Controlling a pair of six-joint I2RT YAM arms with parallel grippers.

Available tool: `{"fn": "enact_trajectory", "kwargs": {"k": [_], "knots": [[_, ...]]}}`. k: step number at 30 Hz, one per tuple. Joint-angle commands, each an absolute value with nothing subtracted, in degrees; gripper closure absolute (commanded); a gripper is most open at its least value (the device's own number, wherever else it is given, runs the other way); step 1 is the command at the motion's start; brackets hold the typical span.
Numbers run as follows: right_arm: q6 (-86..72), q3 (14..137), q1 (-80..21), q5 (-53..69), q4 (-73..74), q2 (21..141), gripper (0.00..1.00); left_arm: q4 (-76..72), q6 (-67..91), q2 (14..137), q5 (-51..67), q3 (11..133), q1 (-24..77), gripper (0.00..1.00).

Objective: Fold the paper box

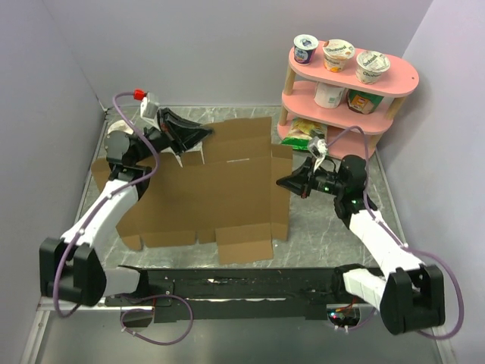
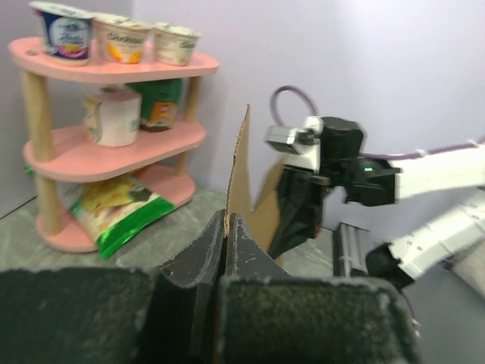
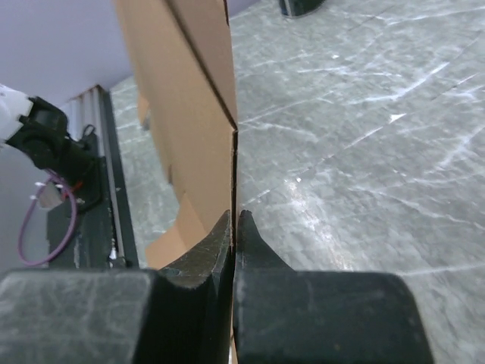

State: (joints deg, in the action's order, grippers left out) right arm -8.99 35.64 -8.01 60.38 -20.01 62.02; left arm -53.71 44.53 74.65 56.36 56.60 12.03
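The paper box (image 1: pixel 220 189) is a wide, flat, brown die-cut cardboard sheet with flaps, spread over the middle of the table. My left gripper (image 1: pixel 203 136) is shut on the sheet's far edge near its upper left. In the left wrist view that gripper (image 2: pixel 226 220) pinches the thin cardboard edge (image 2: pixel 241 163), which rises between its fingers. My right gripper (image 1: pixel 282 182) is shut on the sheet's right edge. The right wrist view shows this gripper (image 3: pixel 235 220) clamping the cardboard (image 3: pixel 186 114) edge-on, with the grey table to its right.
A pink three-tier shelf (image 1: pixel 405 76) stands at the back right with yogurt cups (image 1: pixel 339 53) on top and cartons below. A green snack bag (image 1: pixel 301 130) lies on its bottom tier, close to the sheet's far right corner. Walls close in both sides. A black rail (image 1: pixel 227 284) runs along the near edge.
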Motion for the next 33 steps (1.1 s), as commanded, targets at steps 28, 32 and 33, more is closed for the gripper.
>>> {"fn": "enact_trajectory", "kwargs": {"k": [28, 32, 33], "knots": [[16.08, 76.46, -8.00, 30.32, 40.60, 61.70, 1.00, 4.06, 25.31, 39.45, -1.24, 37.97, 8.44, 0.04], [16.26, 76.38, -8.00, 29.88, 40.78, 60.38, 1.00, -3.67, 29.69, 39.90, 3.42, 33.15, 5.19, 0.04], [16.35, 76.38, -8.00, 29.80, 40.78, 60.29, 1.00, -4.65, 30.23, 39.82, 4.30, 31.66, 3.97, 0.04]]}}
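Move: The left hand still pinches the paper box's far upper part; the box's left edge, where it heads next, is about 30 cm left, roughly level fore-and-aft and 20 cm below, with the tape roll some 33 cm left, 28 ahead and 36 below the hand. The right hand already holds the box's right edge between its fingers; from there the chip bag lies about 30 cm ahead, 11 right and 17 below. Left hand opens, swings about 17 cm left and down; still-pinching right hand draws the box right and up. ##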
